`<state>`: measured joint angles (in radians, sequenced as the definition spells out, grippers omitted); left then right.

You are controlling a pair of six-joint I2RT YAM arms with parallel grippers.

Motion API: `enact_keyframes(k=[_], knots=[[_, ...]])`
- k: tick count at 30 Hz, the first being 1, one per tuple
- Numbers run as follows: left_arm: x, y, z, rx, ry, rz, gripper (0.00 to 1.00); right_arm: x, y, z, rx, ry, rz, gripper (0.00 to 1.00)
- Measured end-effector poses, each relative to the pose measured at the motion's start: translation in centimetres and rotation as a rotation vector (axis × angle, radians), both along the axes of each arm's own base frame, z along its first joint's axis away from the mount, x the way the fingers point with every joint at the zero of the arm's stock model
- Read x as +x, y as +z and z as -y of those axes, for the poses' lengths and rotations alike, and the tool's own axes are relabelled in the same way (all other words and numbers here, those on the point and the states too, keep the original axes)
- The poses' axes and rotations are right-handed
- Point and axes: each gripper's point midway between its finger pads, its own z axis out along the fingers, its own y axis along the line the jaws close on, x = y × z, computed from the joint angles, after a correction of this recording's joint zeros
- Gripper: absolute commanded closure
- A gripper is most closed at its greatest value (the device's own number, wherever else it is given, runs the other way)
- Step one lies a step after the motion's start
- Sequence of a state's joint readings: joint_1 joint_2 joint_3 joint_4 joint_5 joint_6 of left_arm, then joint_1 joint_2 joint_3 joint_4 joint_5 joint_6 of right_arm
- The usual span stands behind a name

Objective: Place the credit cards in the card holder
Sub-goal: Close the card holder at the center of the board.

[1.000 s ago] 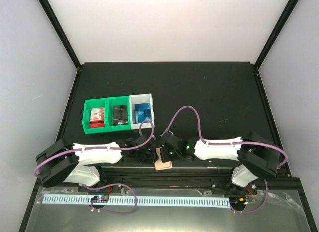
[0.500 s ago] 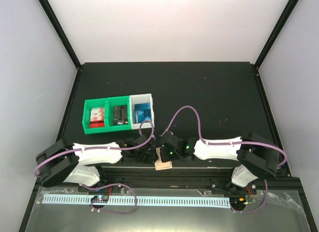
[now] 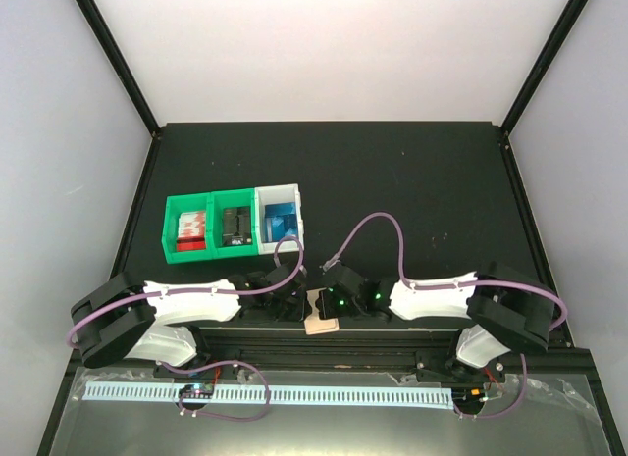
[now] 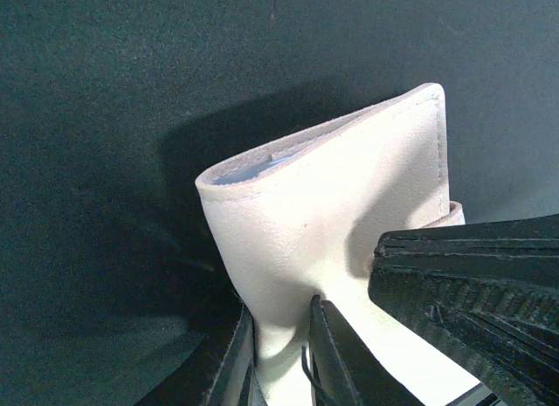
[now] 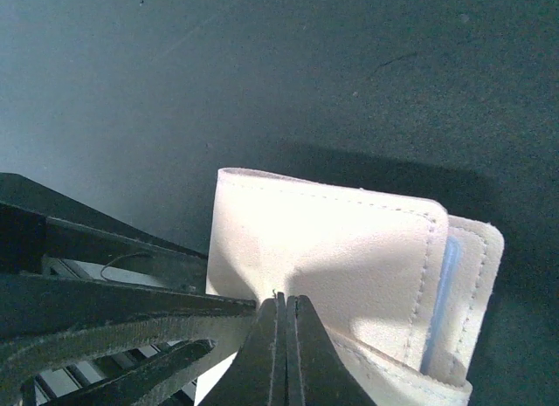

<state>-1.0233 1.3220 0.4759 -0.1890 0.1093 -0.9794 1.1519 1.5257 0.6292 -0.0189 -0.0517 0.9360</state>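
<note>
The tan card holder (image 3: 320, 320) sits at the table's near edge between my two grippers. My left gripper (image 3: 297, 306) is shut on it; in the left wrist view (image 4: 279, 340) its two fingers pinch the lower edge of the card holder (image 4: 332, 205), which stands folded. A blue credit card (image 4: 262, 167) shows as a sliver inside the fold. My right gripper (image 3: 328, 301) is shut, its tips (image 5: 283, 303) against the card holder's flap (image 5: 332, 240). The blue card's edge (image 5: 439, 292) shows in the pocket. More blue credit cards (image 3: 282, 221) lie in the white bin.
Two green bins (image 3: 210, 199) with red and dark items stand beside the white bin (image 3: 279, 193) at the left middle. The black metal rail (image 3: 392, 340) of the table's front edge runs just below the grippers.
My right arm has shifted slightly to the right and its cable has moved with it. The left arm and the card holder have stayed put.
</note>
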Motion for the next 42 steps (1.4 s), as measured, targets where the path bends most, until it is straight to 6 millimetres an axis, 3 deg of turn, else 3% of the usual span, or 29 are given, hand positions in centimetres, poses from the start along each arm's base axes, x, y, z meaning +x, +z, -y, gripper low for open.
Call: enact_keyframes(k=[9, 13, 23, 29, 32, 34, 36, 38, 42], knots=[[0.0, 0.0, 0.0, 0.0, 0.0, 0.0, 0.82, -0.2, -0.2, -0.1, 0.114, -0.042, -0.012, 0.99], [0.0, 0.0, 0.0, -0.001, 0.0, 0.0, 0.82, -1.6, -0.6, -0.3, 0.166, -0.012, -0.06, 0.99], [0.0, 0.1, 0.1, -0.006, -0.001, 0.0, 0.82, -1.7, -0.6, -0.1, 0.253, -0.038, -0.076, 0.98], [0.1, 0.3, 0.2, -0.013, -0.002, 0.006, 0.69, -2.3, 1.1, 1.2, 0.193, -0.01, -0.073, 0.77], [0.2, 0.6, 0.0, -0.014, -0.003, 0.016, 0.58, -1.1, 5.1, 1.7, 0.219, -0.022, 0.013, 0.62], [0.2, 0.8, -0.4, -0.008, -0.001, 0.023, 0.54, 0.1, 7.8, 2.1, 0.245, -0.057, 0.078, 0.59], [0.3, 1.2, -0.8, -0.01, 0.004, 0.034, 0.51, 1.0, 9.0, 3.0, 0.23, -0.094, 0.124, 0.56], [0.5, 1.8, -1.0, -0.02, 0.01, 0.045, 0.51, 1.3, 8.7, 3.7, 0.186, -0.111, 0.134, 0.54], [0.8, 2.5, -1.1, -0.04, 0.015, 0.059, 0.53, 0.7, 5.1, 5.2, 0.036, -0.093, 0.084, 0.53]])
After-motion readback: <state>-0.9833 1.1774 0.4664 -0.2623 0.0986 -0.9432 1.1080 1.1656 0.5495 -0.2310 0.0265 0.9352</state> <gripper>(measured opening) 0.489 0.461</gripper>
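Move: The closed card holder lies right between the hands: its middle is about 3 cm to the right of the left hand and 1 cm back, while the right fingertips are on its strap snap, the holder's middle about 1 cm back of and 1 cm below them. From the right hand, the white compartment stands some 19 cm ahead and 9 cm to the left, the green compartment with black cards about as far ahead and 18 cm left. The right hand's shut fingertips keep pressing down on the strap at the snap, drawing back nearly 2 cm while the hand tips some 15 degrees flatter; then they lift off steeply, about 9 cm, sink part of the way again and swing 5 cm to the right, opening to nearly half. The left fingers hold the spine edge until that lift, then open, let go and rise about 2.5 cm. ##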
